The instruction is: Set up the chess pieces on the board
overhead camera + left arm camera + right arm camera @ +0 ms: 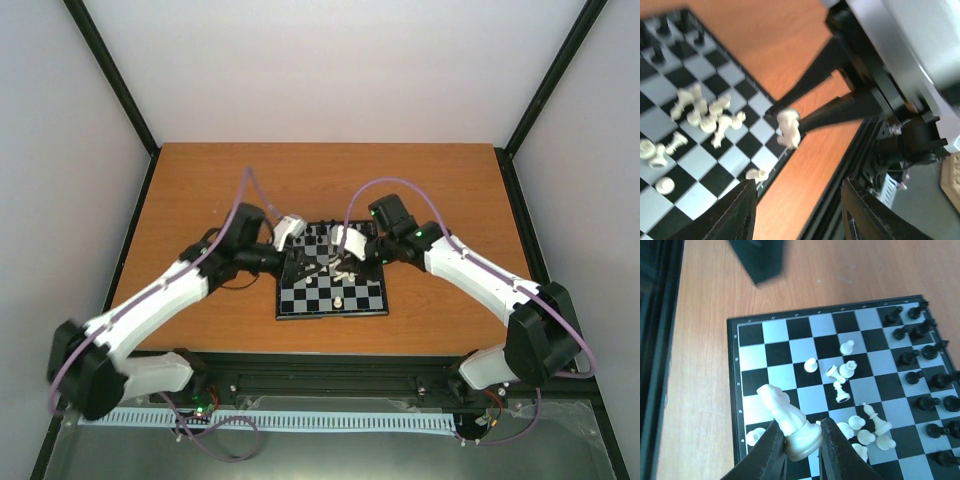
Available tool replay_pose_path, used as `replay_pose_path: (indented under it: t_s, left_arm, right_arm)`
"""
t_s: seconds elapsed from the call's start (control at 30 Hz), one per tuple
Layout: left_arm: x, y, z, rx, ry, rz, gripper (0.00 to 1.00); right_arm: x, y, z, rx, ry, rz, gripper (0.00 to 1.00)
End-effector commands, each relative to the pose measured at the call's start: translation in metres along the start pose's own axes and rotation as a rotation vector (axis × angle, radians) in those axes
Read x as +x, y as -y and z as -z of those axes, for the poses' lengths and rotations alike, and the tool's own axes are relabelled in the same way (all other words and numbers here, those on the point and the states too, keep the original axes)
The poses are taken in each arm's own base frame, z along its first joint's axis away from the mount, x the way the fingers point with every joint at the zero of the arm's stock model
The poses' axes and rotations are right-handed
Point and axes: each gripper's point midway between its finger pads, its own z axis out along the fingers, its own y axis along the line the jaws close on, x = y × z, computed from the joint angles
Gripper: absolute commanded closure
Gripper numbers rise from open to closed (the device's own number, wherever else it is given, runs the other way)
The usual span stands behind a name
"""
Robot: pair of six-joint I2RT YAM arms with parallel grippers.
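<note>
The board [362, 296] lies in the middle of the table. My right gripper [802, 446] hangs over its near-left corner in the right wrist view, shut on the base of a cream-white knight [785, 410] that leans to the left. Several white chess pieces [860, 426] lie toppled in a heap on the board's squares [775, 330], and black pieces [925, 360] stand in rows along its right side. In the left wrist view the same knight [788, 128] shows at the board's edge [767, 107]. My left gripper [800, 215] is open and empty, over the board.
One white piece [758, 175] lies by the board's border, close to the left gripper's fingers [740, 212]. Both grippers crowd the far half of the board [293, 243], [340, 258]. Orange-brown tabletop [200, 190] surrounds the board, with black frame rails at its edges.
</note>
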Motion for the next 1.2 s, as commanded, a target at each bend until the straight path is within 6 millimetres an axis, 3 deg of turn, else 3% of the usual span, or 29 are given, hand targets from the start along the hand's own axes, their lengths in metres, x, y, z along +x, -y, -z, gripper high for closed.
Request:
replay_pose_path:
  t_s: [0.0, 0.13, 0.4, 0.67, 1.07, 1.17]
  left_arm:
    - [-0.042, 0.026, 0.037, -0.003, 0.423, -0.195, 0.51]
    - [-0.035, 0.043, 0.039, 0.002, 0.478, -0.316, 0.50]
    - [-0.043, 0.048, 0.017, -0.030, 0.416, -0.384, 0.52]
    - [-0.048, 0.049, 0.009, -0.011, 0.413, -0.386, 0.69]
    - [-0.042, 0.051, -0.001, 0.022, 0.359, -0.394, 0.89]
    - [-0.044, 0.049, 0.002, 0.000, 0.364, -0.379, 0.91]
  right_arm:
    - [-0.029, 0.002, 0.027, -0.090, 0.117, -0.213, 0.89]
    - [-0.037, -0.001, 0.034, -0.153, 0.155, -0.334, 0.89]
    - [-0.046, -0.008, 0.041, -0.202, 0.202, -0.380, 0.88]
    - [-0.045, -0.011, 0.042, -0.206, 0.205, -0.383, 0.87]
    - [-0.043, -0.012, 0.039, -0.214, 0.200, -0.383, 0.86]
    - [-0.040, -0.012, 0.039, -0.208, 0.190, -0.383, 0.79]
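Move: The left hand is empty and half open. The white piece, already in the right fingers, lies about 4 cm to its right, 2 cm farther out and 4 cm below. From the right hand, the left fingers wait some 4 cm to the left, 2 cm nearer and 4 cm above. The white heap is straight below the right hand by roughly 12 cm; at that same depth, a loose white cluster lies 6 cm left and a lone white piece 7 cm back. The right hand keeps its grip on the white piece and lifts it about 5 cm between the two grippers, drawing back a little and rolling some 25 degrees, with its fingers levelling out to offer the piece's head to the left, then holds it there. The left hand first rises nearly 4 cm and backs off slightly, rolling about 25 degrees the other way, then comes some 4 cm to the right and a little forward onto the piece and closes its fingers from half open to nearly shut around the head, beginning to pinch it while the right still grips the base end. ##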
